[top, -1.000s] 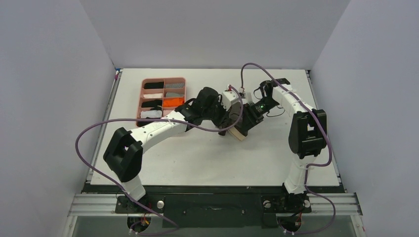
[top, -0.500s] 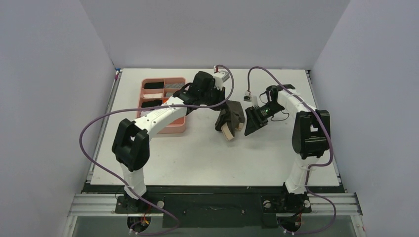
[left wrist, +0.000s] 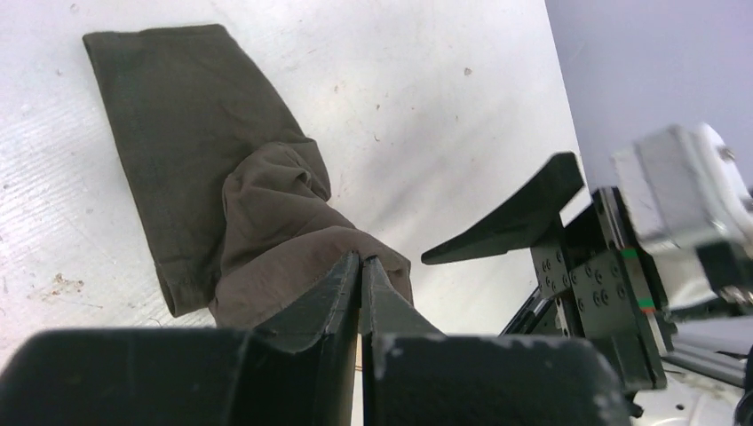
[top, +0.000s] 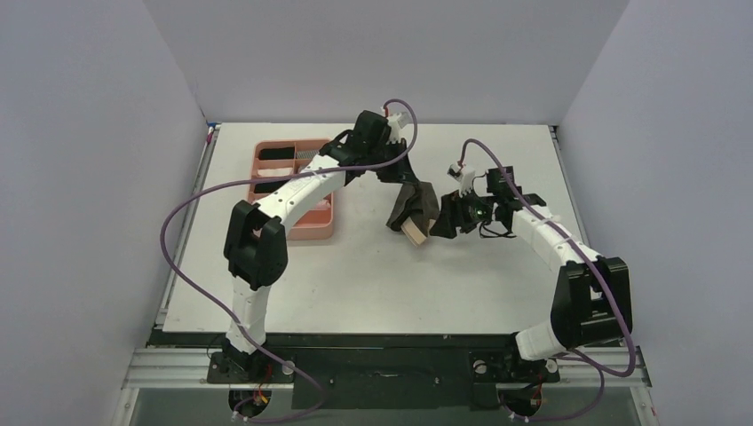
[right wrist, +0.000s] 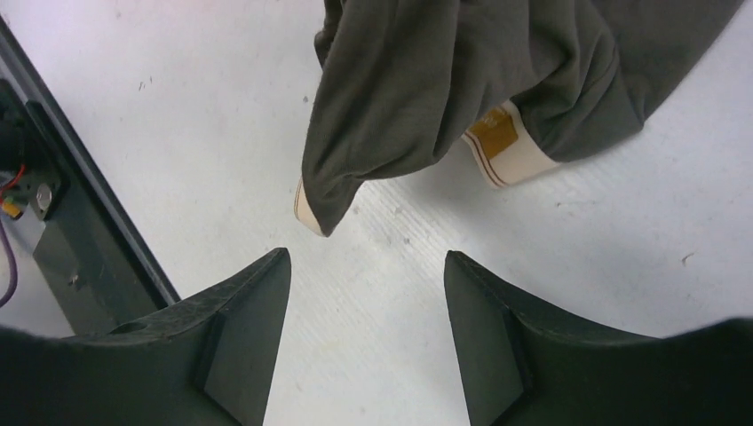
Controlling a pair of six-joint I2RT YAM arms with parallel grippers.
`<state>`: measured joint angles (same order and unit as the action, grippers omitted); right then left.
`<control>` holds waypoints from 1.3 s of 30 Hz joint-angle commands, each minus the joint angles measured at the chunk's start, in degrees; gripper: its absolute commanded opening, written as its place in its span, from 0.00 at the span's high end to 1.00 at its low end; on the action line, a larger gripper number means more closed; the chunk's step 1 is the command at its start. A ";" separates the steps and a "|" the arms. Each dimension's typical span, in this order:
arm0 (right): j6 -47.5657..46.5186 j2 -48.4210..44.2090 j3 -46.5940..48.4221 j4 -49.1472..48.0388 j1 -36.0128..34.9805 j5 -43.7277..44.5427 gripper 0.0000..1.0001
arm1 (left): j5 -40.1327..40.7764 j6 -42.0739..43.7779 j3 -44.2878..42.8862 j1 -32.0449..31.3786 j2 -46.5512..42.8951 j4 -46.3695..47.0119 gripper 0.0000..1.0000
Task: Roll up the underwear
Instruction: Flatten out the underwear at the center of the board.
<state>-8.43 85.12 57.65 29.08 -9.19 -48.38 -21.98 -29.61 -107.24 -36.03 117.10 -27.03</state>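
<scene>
The underwear point(top: 417, 209), dark grey-brown with a beige waistband point(top: 415, 233), hangs bunched over the middle of the table, its lower end on the surface. My left gripper point(top: 408, 188) reaches in from the far side and is shut on a fold at the top of the underwear point(left wrist: 204, 151), its jaws pressed together on the cloth point(left wrist: 361, 262). My right gripper point(top: 447, 217) stands open just right of the garment, low over the table. In the right wrist view the underwear point(right wrist: 462, 80) and its waistband point(right wrist: 512, 153) lie just beyond the open gripper point(right wrist: 368, 266), untouched.
A pink tray point(top: 306, 233) with small rolled cloths in its compartments sits at the left, and the left arm passes over its far right corner. Purple cables loop over both arms. A right fingertip point(left wrist: 519, 217) shows close beside the cloth in the left wrist view.
The left arm has swung back toward the far side, lifting the underwear by its top. The right gripper stayed open, and its elbow has swung out to the near right.
</scene>
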 commanded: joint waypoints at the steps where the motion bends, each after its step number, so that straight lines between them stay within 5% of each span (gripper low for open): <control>1: 10.89 -2.60 -3.58 -18.99 -2.52 5.19 0.41 | -2.51 -5.33 -4.38 1.33 1.44 -1.24 1.00; 13: 16.79 -1.29 -8.06 -27.68 -9.24 10.64 0.42 | -3.49 -8.55 -5.37 1.34 2.94 -0.39 1.00; 30: 17.81 2.33 -9.92 -29.96 -9.91 14.52 0.48 | -4.54 -10.46 -4.15 1.91 1.85 0.96 1.00; 34: 18.04 3.99 -9.04 -29.69 -10.03 13.12 0.58 | -4.59 -10.56 -3.72 2.31 1.38 1.38 1.00; 39: 16.20 3.27 -6.53 -24.94 -9.26 12.20 0.91 | -4.39 -9.59 -2.60 3.54 0.22 1.84 1.00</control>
<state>9.45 89.27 47.57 3.46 -18.83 -34.63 -25.58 -39.66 -110.06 -33.98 120.05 -28.27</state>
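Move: The underwear's loose near corner hangs about 4 cm to the right hand's left, 1 cm ahead and some 5 cm below its open fingers. The cream waistband lies roughly 8 cm left and 9 cm below, level in reach. The left gripper, already pinching the far raised edge, is about 10 cm ahead, 6 cm left and 6 cm above; from that left hand the loose corner is some 10 cm back, 4 cm right and 11 cm below. The right hand goes left about 4 cm, then sinks some 5 cm, fingers closing on the underwear's loose corner. ##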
